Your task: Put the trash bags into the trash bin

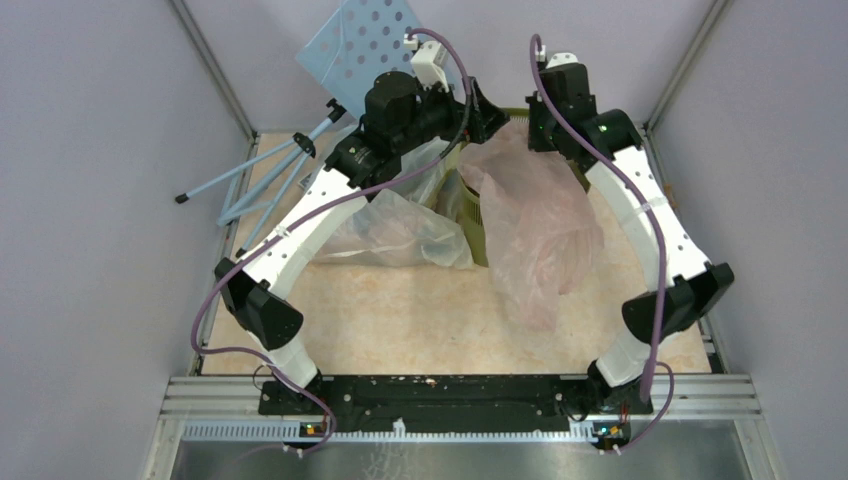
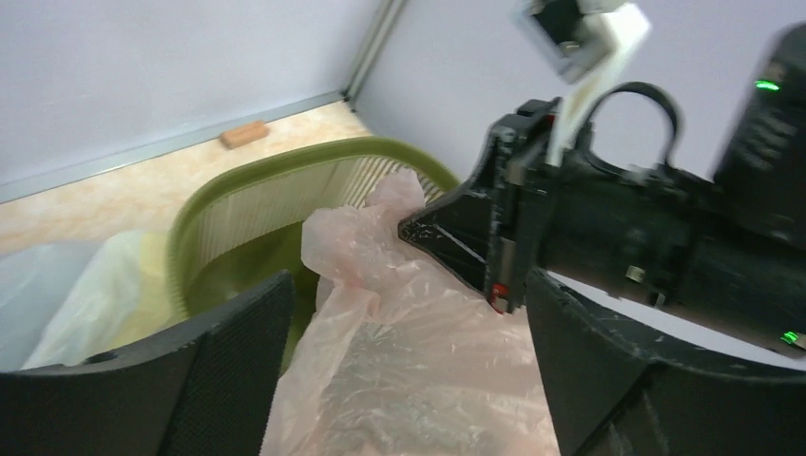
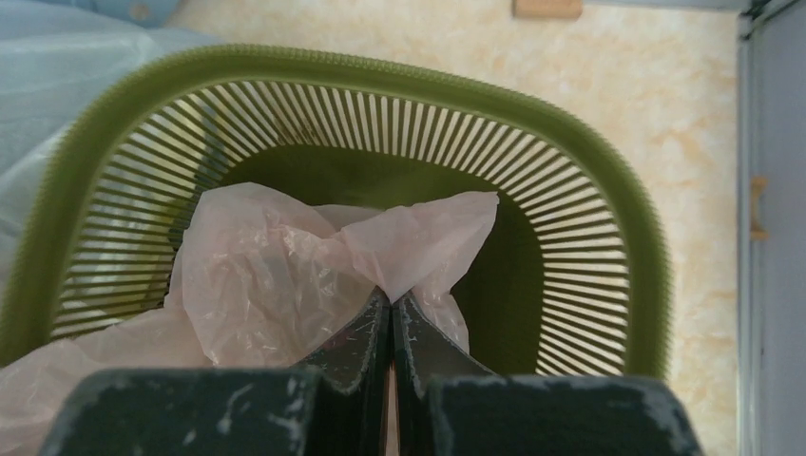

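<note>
The pale pink trash bag drapes over the near rim of the olive-green mesh trash bin, its top corner above the bin's opening. My right gripper is shut on that corner. My left gripper stands wide open just beside it, and the pink bag lies loose between its fingers. From above, the pink bag hangs down the bin's front to the table, with both grippers over the bin. A clear-whitish bag and a yellowish one lie against the bin's left side.
A blue perforated board leans in the back left corner, with pale blue tripod legs below it. A small wooden block lies by the back wall. Walls close in on the left, back and right.
</note>
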Available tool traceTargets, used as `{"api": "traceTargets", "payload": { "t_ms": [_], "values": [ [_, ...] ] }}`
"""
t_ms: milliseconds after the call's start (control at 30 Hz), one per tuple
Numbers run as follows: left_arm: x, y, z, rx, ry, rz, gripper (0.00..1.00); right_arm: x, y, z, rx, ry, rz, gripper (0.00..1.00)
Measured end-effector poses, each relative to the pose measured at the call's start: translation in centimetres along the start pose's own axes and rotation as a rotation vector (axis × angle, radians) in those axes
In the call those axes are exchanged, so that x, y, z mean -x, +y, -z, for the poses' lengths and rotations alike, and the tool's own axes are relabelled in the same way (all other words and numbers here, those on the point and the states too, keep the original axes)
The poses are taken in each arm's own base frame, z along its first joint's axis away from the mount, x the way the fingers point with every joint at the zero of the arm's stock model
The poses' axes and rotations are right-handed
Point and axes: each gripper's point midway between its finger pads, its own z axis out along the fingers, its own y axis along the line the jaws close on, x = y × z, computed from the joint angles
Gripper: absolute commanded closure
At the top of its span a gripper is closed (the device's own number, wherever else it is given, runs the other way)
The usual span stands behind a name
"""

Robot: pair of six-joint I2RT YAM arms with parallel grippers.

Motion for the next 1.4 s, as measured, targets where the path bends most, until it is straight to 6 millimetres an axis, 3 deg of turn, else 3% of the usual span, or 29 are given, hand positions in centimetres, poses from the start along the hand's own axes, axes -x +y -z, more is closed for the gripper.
{"api": "traceTargets", "payload": {
  "t_ms": [167,267,367,533,667,733,833,1000,1167,1267,1400],
  "values": [
    [-0.1,0.6,2.2,0.044,0.013,-0.018,0.01,-2.9,0.3,-4.2,-0.005,0.141,0.004,1.0],
    [-0.7,-0.4,4.7,0.017,0.04,-0.012,0.01,-4.0,0.3,-5.6,-0.014,0.189,0.009,0.84],
    [-1.4,-1.6,7.3,-0.018,0.061,0.004,0.01,-4.4,0.3,-5.4,-0.012,0.212,0.01,0.69],
    [-2.9,-2.7,10.6,-0.058,0.089,0.03,0.01,0.0,0.6,-2.8,0.026,0.106,-0.021,0.56],
    [-3.9,-2.9,11.6,-0.077,0.103,0.039,0.01,3.8,0.5,0.3,0.06,-0.003,-0.05,0.47],
    [-4.3,-2.9,11.5,-0.087,0.114,0.042,0.02,4.5,0.2,2.0,0.075,-0.03,-0.053,0.43],
    [-4.8,-3.0,11.5,-0.101,0.131,0.045,0.02,4.8,-0.2,4.4,0.099,-0.055,-0.053,0.41],
    [-4.6,-3.2,11.5,-0.119,0.122,0.015,0.01,3.5,-1.2,9.4,0.146,-0.089,-0.056,0.39],
    [-4.1,-2.4,11.2,-0.084,0.093,-0.043,0.03,3.5,-1.8,14.0,0.207,-0.167,-0.072,0.4],
    [-3.5,-1.5,11.2,-0.027,0.074,-0.053,0.05,3.4,-1.5,14.8,0.24,-0.186,-0.067,0.42],
    [-2.5,-0.9,11.1,0.016,0.036,-0.061,0.06,2.0,-1.0,13.6,0.249,-0.132,-0.054,0.39]
  ]
}}
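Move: The right hand holds the pink bag over the bin's opening, with the bin's middle almost straight below, about 19 cm down. The clear bag lies roughly 25 cm to its left, 4 cm ahead and 27 cm lower. From the open left hand, the bin's middle is about 8 cm right, 2 cm ahead and 28 cm down. Right hand lowers pink bag about 7 cm into bin, opens, rises back; left hand withdraws back and left, open. ##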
